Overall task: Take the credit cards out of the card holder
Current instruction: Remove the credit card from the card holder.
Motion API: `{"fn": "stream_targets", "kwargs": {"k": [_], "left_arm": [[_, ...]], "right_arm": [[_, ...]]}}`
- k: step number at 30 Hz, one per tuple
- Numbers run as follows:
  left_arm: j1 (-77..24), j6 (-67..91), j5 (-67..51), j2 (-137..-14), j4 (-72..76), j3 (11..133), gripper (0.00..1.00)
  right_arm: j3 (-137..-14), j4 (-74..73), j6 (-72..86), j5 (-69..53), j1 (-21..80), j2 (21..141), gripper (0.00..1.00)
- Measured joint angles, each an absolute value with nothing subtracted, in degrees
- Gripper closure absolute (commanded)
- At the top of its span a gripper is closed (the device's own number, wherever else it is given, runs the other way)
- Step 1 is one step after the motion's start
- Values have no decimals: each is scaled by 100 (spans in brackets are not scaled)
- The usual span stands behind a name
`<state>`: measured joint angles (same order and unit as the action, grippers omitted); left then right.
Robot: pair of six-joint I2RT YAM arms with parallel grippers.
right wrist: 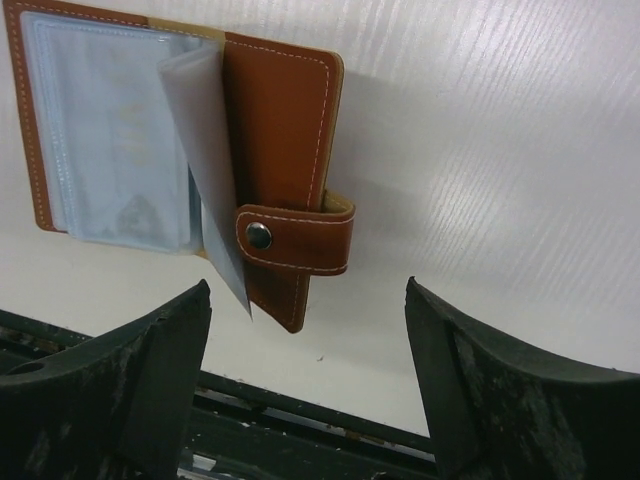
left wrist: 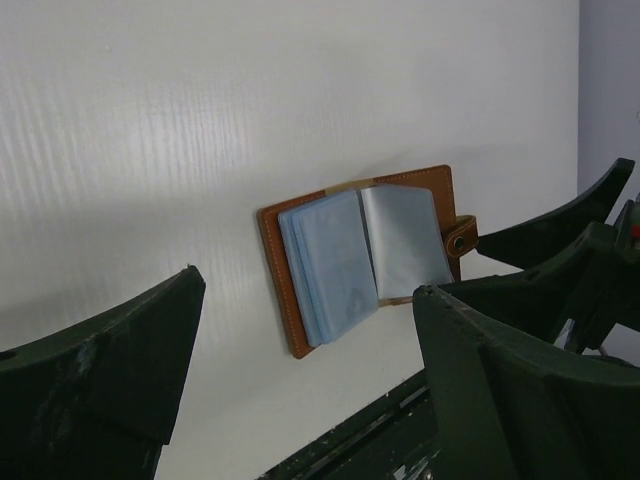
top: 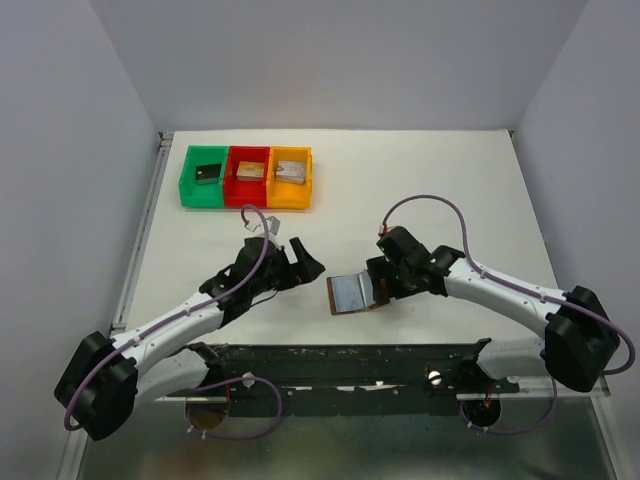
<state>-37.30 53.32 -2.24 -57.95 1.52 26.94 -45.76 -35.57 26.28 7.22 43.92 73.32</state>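
The card holder lies open on the white table between my two arms: brown leather outside, pale blue-grey sleeves inside. One sleeve stands half turned, and a brown snap strap folds over the holder's edge. The credit cards are hidden; the cloudy sleeves show only faint shapes. My left gripper hovers open just left of the holder, which shows past its fingertips. My right gripper is open at the holder's right edge, with the strap just beyond its fingertips. Neither holds anything.
Green, red and orange bins stand in a row at the back left, each with a small block inside. A black rail runs along the near table edge. Grey walls enclose the table.
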Motion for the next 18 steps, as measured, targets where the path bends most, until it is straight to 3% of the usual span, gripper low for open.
{"fn": "stream_targets", "kwargs": {"k": [6, 14, 18], "left_arm": [[-4025, 5402, -73, -6128, 75, 2775, 1], [-4101, 5404, 47, -6195, 69, 2775, 3], [-4101, 5404, 71, -6195, 71, 2775, 3]], "right_arm": [[-4711, -3559, 2587, 729, 4394, 7752, 21], [-4847, -3465, 2606, 714, 4394, 7924, 49], [-4847, -3378, 2683, 600, 4392, 7922, 47]]}}
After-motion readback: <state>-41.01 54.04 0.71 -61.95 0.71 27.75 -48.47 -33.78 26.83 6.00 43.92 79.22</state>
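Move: My right hand stands open just above the card holder's snap strap, which is about 1 cm ahead of it, 1 cm to its left and 1 cm below. The raised clear sleeve is some 4 cm to the left and 1 cm ahead, the flat card pockets about 9 cm left and 1 cm ahead, both 1 to 2 cm lower. From my left hand the strap lies roughly 13 cm right, 3 cm back and 6 cm below. I close my right fingers from wide to about half open around the snap strap: first I sink about 1 cm, then ease some 1.5 cm left and 1 cm forward as the pads come in on the strap's two ends and begin to pinch it. My left hand, still open, sinks about 2 cm and drifts 1 cm back and 1 cm right towards the holder, then waits above it. ##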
